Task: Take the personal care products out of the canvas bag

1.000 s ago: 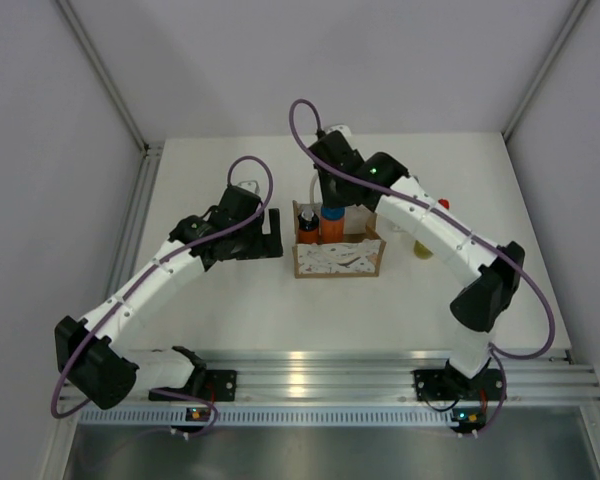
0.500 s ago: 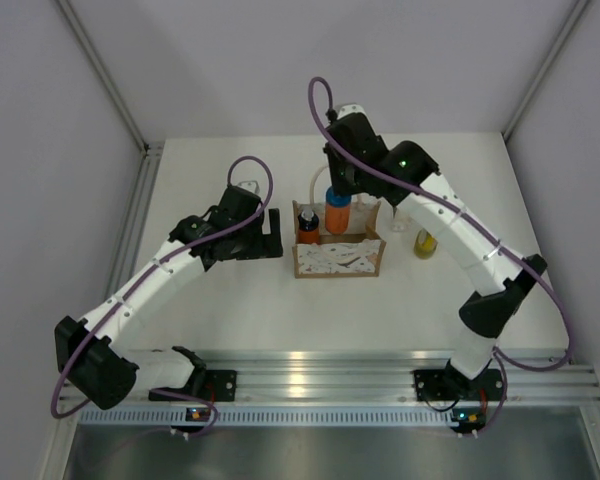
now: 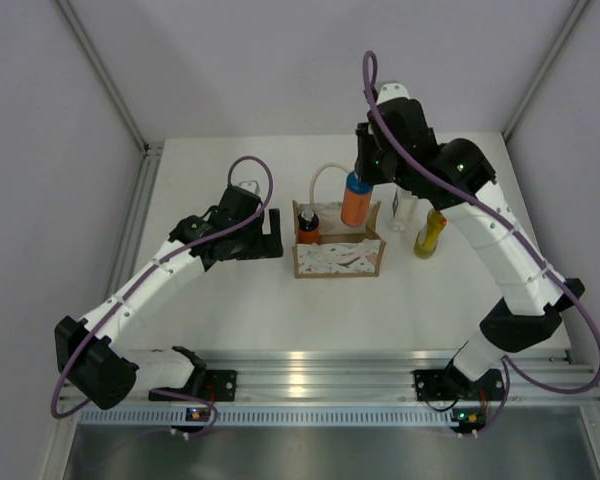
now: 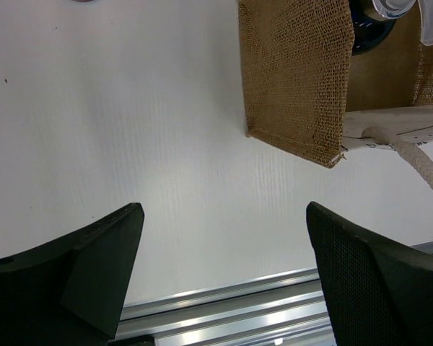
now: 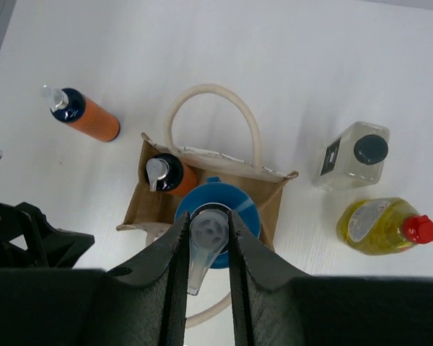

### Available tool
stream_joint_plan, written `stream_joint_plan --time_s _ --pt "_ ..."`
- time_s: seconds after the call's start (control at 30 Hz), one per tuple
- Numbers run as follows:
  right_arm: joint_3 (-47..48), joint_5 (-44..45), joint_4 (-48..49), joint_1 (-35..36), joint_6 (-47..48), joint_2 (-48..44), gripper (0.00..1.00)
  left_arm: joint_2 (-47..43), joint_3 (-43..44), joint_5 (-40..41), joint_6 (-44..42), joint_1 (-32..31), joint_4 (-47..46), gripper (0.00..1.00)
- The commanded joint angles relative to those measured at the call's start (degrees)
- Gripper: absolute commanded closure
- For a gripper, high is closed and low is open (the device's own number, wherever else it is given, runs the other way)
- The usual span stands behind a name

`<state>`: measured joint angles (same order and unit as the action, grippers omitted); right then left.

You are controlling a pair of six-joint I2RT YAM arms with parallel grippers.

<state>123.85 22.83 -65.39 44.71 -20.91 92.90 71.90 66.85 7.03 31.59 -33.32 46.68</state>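
Note:
The tan canvas bag (image 3: 337, 257) stands mid-table with its rope handle (image 5: 213, 97) looped behind it. My right gripper (image 5: 208, 231) is shut on the pump top of an orange bottle with a blue cap (image 3: 355, 205), which hangs above the bag's right rear corner. A second orange bottle (image 5: 169, 174) stands inside the bag at its left. A third orange bottle (image 5: 86, 119) is on the table left of the bag. The clear bottle with a dark cap (image 3: 400, 212) and the yellow bottle with a red cap (image 3: 428, 237) stand to the bag's right. My left gripper (image 3: 272, 232) hangs open left of the bag (image 4: 296, 79), holding nothing.
An aluminium rail (image 3: 320, 370) runs along the near table edge. Grey walls close in the left, back and right sides. Purple cables loop off both arms.
My right gripper has risen and shifted right, lifting the orange bottle up out of the bag. The left arm has not moved.

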Motion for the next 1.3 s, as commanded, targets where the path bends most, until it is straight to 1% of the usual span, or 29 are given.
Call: stream_joint_plan --time_s 0.0,0.07,0.17,0.37,0.43,0.47,0.57,0.6,0.67,0.87,1.07,1.27 --pt "4.3 2.5 1.4 -2.3 1.0 -5.2 1.00 -0.3 0.2 -0.6 0.6 -0.1 -0.7 0.01" --pt "4.0 2.4 0.3 -4.2 1.1 -6.0 1.00 -0.2 0.3 -0.8 0.7 -0.1 -0.6 0.01" --pt "0.7 2.4 0.4 -7.3 1.0 -8.3 1.00 -0.3 0.5 -0.8 0.6 -0.1 -0.6 0.01" --pt "-8.6 1.5 3.2 -14.2 1.5 -13.7 1.00 0.2 1.4 -0.9 0.6 -0.1 -0.3 0.01" --pt "-14.9 1.0 7.3 -15.9 1.6 -15.7 1.00 0.3 1.7 -0.9 0.5 -0.1 -0.1 0.01" --pt "-17.1 -0.2 8.9 -18.0 1.5 -17.6 1.00 0.3 2.0 -1.0 0.5 -0.1 0.0 0.01" --pt "-28.9 -1.6 15.0 -20.8 1.1 -21.3 1.00 0.5 2.8 -1.1 0.5 -0.1 0.3 0.01" --pt "-30.8 -2.1 17.7 -21.4 1.0 -21.9 1.00 0.6 3.3 -1.1 0.5 -0.1 0.3 0.01" --pt "-36.8 -2.4 20.2 -22.3 0.9 -23.4 1.00 0.7 3.7 -1.3 0.5 -0.1 0.3 0.01" --pt "-49.5 -2.1 28.8 -22.7 1.4 -26.6 1.00 1.3 5.8 -1.2 0.0 -0.2 1.3 0.01" --pt "-59.1 -3.7 36.7 -22.8 2.3 -29.3 1.00 1.8 8.0 -1.1 -0.6 -0.1 1.9 0.01" --pt "-64.6 -3.9 39.0 -22.8 2.4 -30.7 1.00 3.1 12.3 -1.5 -0.8 -0.1 2.9 0.01"
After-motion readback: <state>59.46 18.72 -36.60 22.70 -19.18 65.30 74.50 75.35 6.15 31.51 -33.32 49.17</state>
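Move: Below and about 15 cm to the right of the right hand, 1 cm nearer the base, is the open table spot for the held blue-and-orange pump bottle, roughly 37 cm down. The yellow bottle stands 4 cm to the right of that spot and 4 cm beyond it; the clear bottle is 11 cm beyond it and 3 cm left. The canvas bag lies 3 cm ahead and 3 cm left of the hand. From the left hand the spot is some 35 cm right and 4 cm ahead. Swinging right, away from above the bag, the right hand keeps its grip on the pump head and first rises about 2 cm; after some 15 cm sideways it drops about 20 cm towards the spot beside the yellow bottle, slowing at the end, having turned about 20 degrees clockwise. Late on, the open, empty left hand rises about 4 cm, easing slightly forward and right. ##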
